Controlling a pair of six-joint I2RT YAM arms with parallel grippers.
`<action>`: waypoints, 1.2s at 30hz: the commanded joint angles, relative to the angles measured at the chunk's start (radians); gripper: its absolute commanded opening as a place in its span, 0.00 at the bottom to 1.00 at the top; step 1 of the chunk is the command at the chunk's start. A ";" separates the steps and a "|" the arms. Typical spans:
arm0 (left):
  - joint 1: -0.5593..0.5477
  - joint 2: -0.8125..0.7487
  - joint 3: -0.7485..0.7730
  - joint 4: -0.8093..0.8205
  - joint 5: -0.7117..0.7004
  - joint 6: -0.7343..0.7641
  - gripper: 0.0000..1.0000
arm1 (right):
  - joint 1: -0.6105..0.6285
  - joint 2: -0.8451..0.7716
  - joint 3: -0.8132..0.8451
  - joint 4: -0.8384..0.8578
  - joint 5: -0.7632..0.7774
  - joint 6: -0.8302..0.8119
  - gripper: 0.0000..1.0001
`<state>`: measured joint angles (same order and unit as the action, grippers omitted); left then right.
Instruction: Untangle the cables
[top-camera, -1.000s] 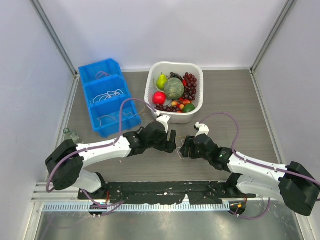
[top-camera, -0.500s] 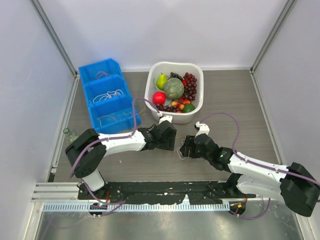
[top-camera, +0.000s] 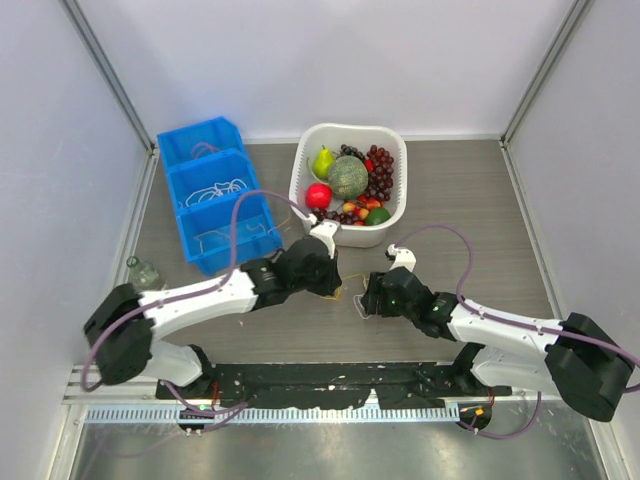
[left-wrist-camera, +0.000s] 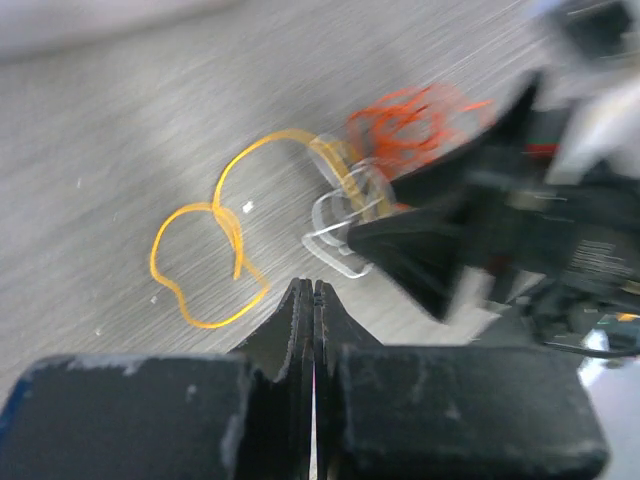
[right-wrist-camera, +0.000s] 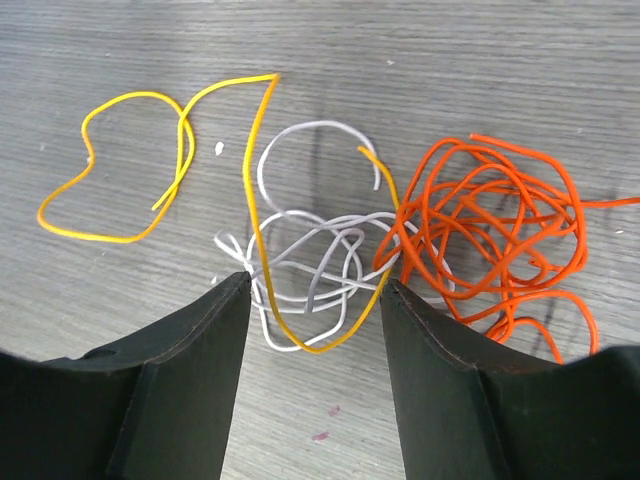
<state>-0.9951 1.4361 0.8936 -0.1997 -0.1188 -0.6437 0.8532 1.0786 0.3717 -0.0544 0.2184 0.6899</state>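
Observation:
The cables lie tangled on the table between my grippers (top-camera: 349, 290). In the right wrist view a yellow-orange cord (right-wrist-camera: 120, 160) loops at the left and runs through a knotted white cord (right-wrist-camera: 310, 250), and an orange-red bundle (right-wrist-camera: 490, 230) lies at the right. My right gripper (right-wrist-camera: 315, 285) is open, with its fingers (right-wrist-camera: 200, 340) on either side of the white and yellow loops. My left gripper (left-wrist-camera: 313, 288) is shut and holds nothing, just short of the yellow cord (left-wrist-camera: 215, 240). The white cord (left-wrist-camera: 340, 225) and the orange-red bundle (left-wrist-camera: 410, 120) lie beyond it.
A blue three-part bin (top-camera: 215, 195) with more cords stands at the back left. A white basket (top-camera: 398, 215) of fruit stands behind the grippers. A small clear object (top-camera: 140, 270) lies at the left table edge.
My left arm has swung and its gripper has drawn back a little to the left, away from the tangle. My right gripper has stayed almost still beside the cables.

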 joint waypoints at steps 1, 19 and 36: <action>-0.013 -0.242 -0.024 0.183 0.100 0.168 0.00 | -0.003 0.044 0.082 -0.021 0.125 0.029 0.59; -0.010 -0.330 -0.041 0.072 -0.013 0.027 0.72 | -0.002 -0.022 0.065 -0.027 0.007 -0.050 0.40; -0.008 -0.269 -0.064 0.118 0.059 0.033 0.79 | 0.006 0.015 0.010 0.047 -0.073 -0.026 0.02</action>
<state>-1.0050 1.1591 0.8352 -0.1516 -0.0841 -0.6041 0.8536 1.0889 0.3805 -0.0525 0.1677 0.6559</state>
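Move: The right hand, open just above the table, has the yellow cable's slack bend almost between its fingertips, about 1 cm left, level fore-and-aft, and 1 cm below. The white tangle lies some 1 cm ahead and 2 cm below; the orange tangle about 4 cm ahead, 4 cm right; the yellow cable's free loop about 2 cm ahead, 7 cm left. From the shut, empty left hand, that bend is roughly 6 cm right, 1 cm back and 7 cm below. The right fingers end up pinching the yellow bend, a white strand apparently caught with it: they nudge forward-right about 1.5 cm while partly closing, ease slightly open and rise a little, then come back, left and down over the white tangle and shut. The left hand shoots up about 18 cm above the free loop, opens wide, then sinks back roughly 10 cm and hovers clear of the cables. ##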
